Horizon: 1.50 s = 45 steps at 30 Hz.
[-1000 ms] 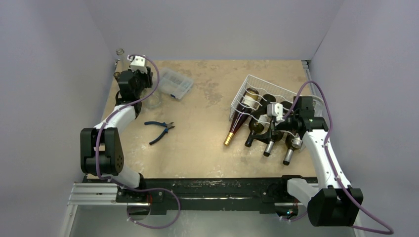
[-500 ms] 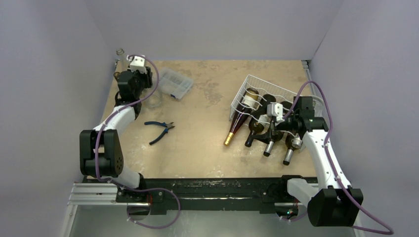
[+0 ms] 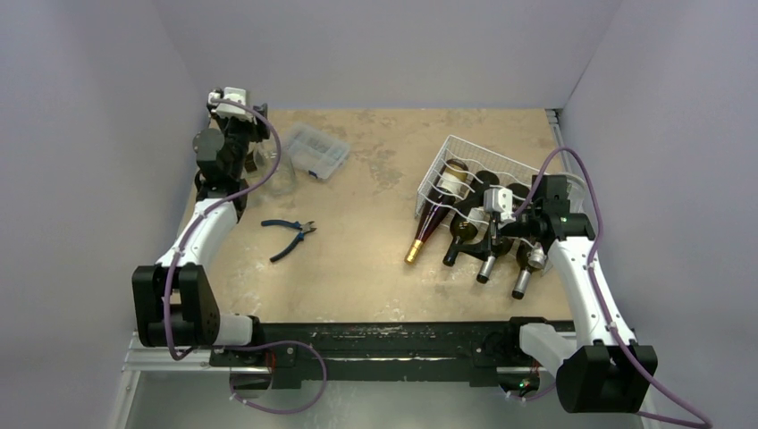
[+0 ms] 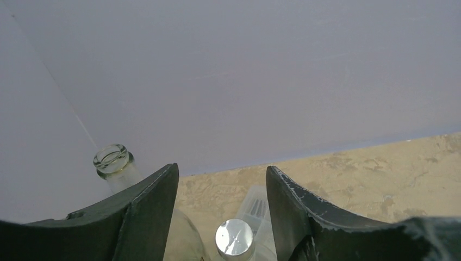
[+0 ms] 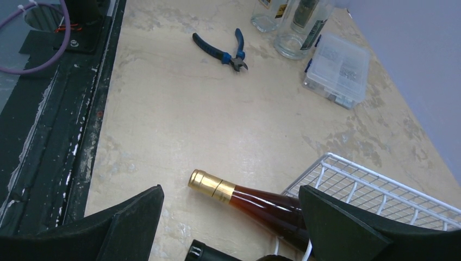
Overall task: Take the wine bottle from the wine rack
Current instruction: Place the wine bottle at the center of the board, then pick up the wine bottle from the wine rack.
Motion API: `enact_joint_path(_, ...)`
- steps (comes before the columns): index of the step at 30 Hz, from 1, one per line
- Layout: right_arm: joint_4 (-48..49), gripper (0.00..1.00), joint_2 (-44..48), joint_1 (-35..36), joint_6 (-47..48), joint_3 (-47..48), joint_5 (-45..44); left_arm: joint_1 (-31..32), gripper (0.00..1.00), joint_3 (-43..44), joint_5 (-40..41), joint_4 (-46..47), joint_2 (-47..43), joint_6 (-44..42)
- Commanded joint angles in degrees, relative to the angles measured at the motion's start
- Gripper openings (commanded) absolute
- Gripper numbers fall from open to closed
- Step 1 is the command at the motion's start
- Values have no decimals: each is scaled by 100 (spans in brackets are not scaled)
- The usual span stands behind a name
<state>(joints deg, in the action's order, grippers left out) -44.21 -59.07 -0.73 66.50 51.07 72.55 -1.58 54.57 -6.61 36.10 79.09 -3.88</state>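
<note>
The white wire wine rack lies at the right of the table, with several wine bottles in it, necks pointing at the near edge. The leftmost is an amber bottle with a gold cap. My right gripper hovers open over the middle necks. In the right wrist view its wide jaws frame the amber bottle and the rack's edge without touching either. My left gripper is at the far left corner. It is open above a silver-capped clear bottle.
Blue-handled pliers lie left of centre. A small clear compartment box sits at the back left, beside clear glass bottles. An open clear bottle neck stands by the left finger. Grey walls close in on three sides.
The left arm has risen and shifted toward the far left corner, and its jaws have opened. The right arm and the bottles have not moved.
</note>
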Motion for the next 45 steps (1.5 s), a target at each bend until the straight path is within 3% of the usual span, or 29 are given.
enact_joint_path(1, -53, 99, 135, -16, 30, 118, 83, -35, 64, 335, -34, -109, -455, 98)
enact_joint_path(8, -53, 99, 201, -25, -3, 123, 140, -35, 99, 746, 60, -1925, -1469, 1019)
enact_joint_path(15, -27, 99, 313, -88, -144, 211, 171, -35, 100, 674, -724, -3802, -2573, 1947)
enact_joint_path(20, -137, 99, 493, -120, -324, 431, 146, -35, 100, 224, -1714, -4516, -3221, 2536)
enact_joint_path(26, -793, 99, 734, -120, -247, 798, -207, -35, 98, -414, -2872, -4668, -3662, 2793)
enact_joint_path(37, -1214, 99, 1388, -329, -501, 826, -511, 108, 100, -1465, -3337, -4391, -4185, 2746)
enact_joint_path(45, -1020, 99, 1341, -915, -971, 932, -488, 510, 99, -1375, -3275, -4971, -4320, 2449)
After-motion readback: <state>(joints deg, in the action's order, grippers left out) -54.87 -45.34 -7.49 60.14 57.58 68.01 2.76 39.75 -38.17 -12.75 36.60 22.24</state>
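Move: The capped clear bottle just set down stands under the left hand, about 2 cm ahead, middle some 19 cm below. The open clear bottle is 8 cm ahead and 8 to the left, the pliers 15 back and 5 right. The last clear bottle on the rack lies 18 cm back and 70 right. From the right hand that bottle is about 23 cm right, 6 ahead, 7 lower; the black-necked bottle 11 ahead, 5 right. Back towards the robot and then also to the right, the left hand clears the standing bottles in an arch, some 10 cm up and then down well below its starting height, about 23 cm back in all. Its fingers spread fully while the wrist swings roughly 35 degrees clockwise and tips down. The open right hand lifts about 5 cm over the rack, easing back and right. ##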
